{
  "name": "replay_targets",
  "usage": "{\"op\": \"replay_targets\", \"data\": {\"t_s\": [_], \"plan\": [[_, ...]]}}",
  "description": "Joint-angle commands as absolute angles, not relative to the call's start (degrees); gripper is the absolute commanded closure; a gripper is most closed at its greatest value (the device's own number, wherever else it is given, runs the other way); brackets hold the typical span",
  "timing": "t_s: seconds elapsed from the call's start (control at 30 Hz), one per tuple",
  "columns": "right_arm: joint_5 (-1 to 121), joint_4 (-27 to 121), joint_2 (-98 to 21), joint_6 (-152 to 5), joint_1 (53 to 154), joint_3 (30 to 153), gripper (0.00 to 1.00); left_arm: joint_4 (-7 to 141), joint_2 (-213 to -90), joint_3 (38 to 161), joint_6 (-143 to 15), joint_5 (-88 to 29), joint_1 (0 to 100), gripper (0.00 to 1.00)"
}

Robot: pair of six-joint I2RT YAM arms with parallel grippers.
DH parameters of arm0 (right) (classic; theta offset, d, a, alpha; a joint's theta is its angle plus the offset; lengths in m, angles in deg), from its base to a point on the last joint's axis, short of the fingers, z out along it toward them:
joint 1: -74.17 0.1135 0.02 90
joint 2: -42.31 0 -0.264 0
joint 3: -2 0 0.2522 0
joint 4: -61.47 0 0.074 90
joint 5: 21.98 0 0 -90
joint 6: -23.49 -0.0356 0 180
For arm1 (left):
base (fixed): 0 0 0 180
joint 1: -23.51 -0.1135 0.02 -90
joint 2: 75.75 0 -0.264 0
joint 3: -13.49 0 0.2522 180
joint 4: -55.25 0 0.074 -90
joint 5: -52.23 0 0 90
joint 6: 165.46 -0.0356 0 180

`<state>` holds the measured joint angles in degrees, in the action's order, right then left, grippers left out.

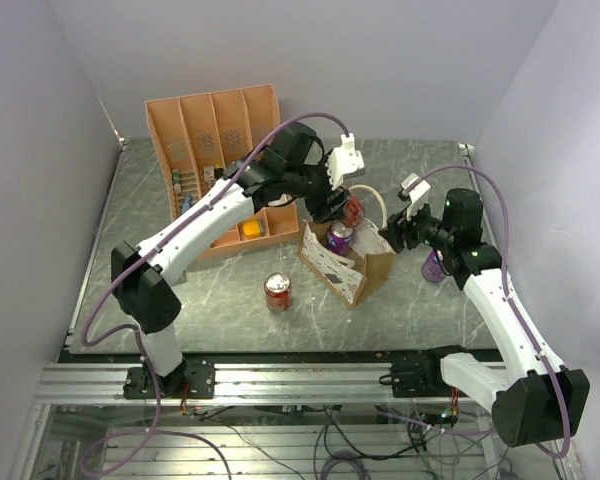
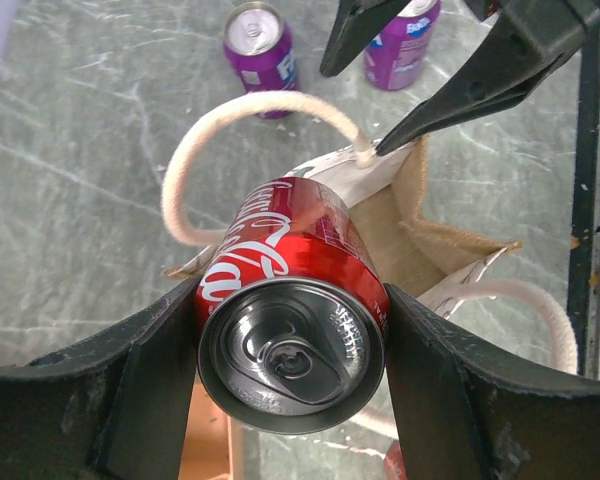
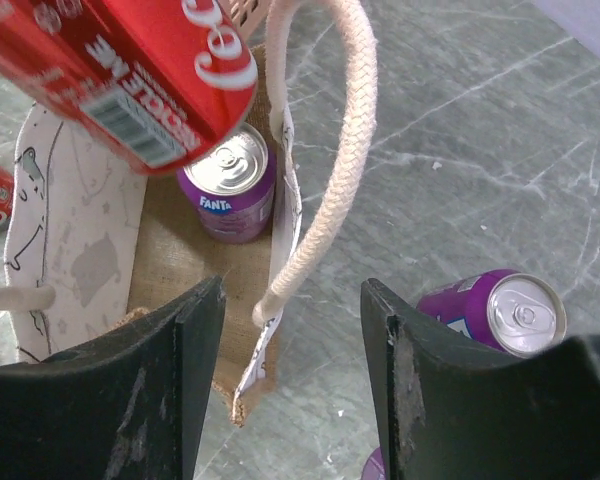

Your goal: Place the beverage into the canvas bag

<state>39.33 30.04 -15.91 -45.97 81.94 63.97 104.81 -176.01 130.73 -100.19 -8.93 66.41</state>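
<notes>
The beverage, a red Coca-Cola can (image 2: 280,240), is clamped on its side between my left gripper's (image 2: 292,300) jaws. It hangs just above the open mouth of the canvas bag (image 1: 352,272), which stands mid-table. From above, the left gripper (image 1: 340,207) is over the bag's far edge. A purple Fanta can (image 3: 230,180) stands inside the bag. My right gripper (image 3: 292,290) is open, its jaws astride the bag's right wall and cream handle (image 3: 330,180) with a gap on each side. From above, the right gripper (image 1: 393,233) is at the bag's right side.
An orange slotted organiser (image 1: 215,150) stands at the back left, right behind the left arm. A second red can (image 1: 278,291) stands on the table left of the bag. A purple can (image 1: 433,266) stands beside the right arm, and another purple can (image 2: 260,45) stands nearby.
</notes>
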Motion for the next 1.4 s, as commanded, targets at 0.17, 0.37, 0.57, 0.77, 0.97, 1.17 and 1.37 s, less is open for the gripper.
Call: {"op": "replay_targets", "data": {"t_s": [0.17, 0.37, 0.57, 0.77, 0.97, 1.17, 1.37], "plan": [[40.26, 31.68, -18.31, -48.10, 81.63, 64.23, 0.64, 90.07, -176.43, 125.14, -95.53, 1.29, 67.41, 0.93], [42.20, 32.54, -17.87, -49.42, 81.81, 64.36, 0.82, 91.44, -179.78, 126.02, -96.38, 1.99, 68.39, 0.93], [42.23, 32.84, -17.07, -49.64, 82.11, 64.10, 0.95, 93.26, -182.22, 127.40, -99.89, 1.54, 70.50, 0.93], [42.40, 32.79, -16.58, -49.57, 82.29, 64.01, 0.97, 98.68, -186.79, 131.75, -104.97, -0.88, 71.78, 0.93], [42.18, 32.59, -16.28, -49.37, 82.59, 64.09, 0.97, 102.69, -190.26, 135.32, -110.16, -4.28, 72.82, 0.93], [41.74, 32.43, -15.90, -49.57, 82.59, 64.08, 0.96, 107.23, -193.91, 138.89, -114.57, -7.68, 74.02, 0.93], [41.55, 32.67, -16.00, -50.39, 82.60, 63.93, 0.95, 102.62, -193.31, 135.04, -115.03, -9.94, 74.90, 0.93]]}}
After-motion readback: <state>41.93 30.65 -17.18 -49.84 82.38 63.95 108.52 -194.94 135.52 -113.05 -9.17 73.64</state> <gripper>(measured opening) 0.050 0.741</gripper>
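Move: Below the left hand, which already holds a red can, the canvas bag's middle lies some 20 cm down, 3 cm back and 4 cm right. The purple can inside is almost straight beneath; the other red can is about 10 cm back, 15 cm left. About 2 cm ahead and 1 cm left of the right hand is the foot of the bag's near rope handle, about 1 cm lower, with a purple can 8 cm ahead, 7 cm right. Lowering the gripped red can into the bag's open mouth, the left hand sinks about 14 cm while drifting some 6 cm right, turning clockwise about 15 degrees and, late on, rolling its left side up; its fingers keep their hold. The right hand stays nearly in place and shuts its half-open fingers, pinching the foot of the rope handle. ##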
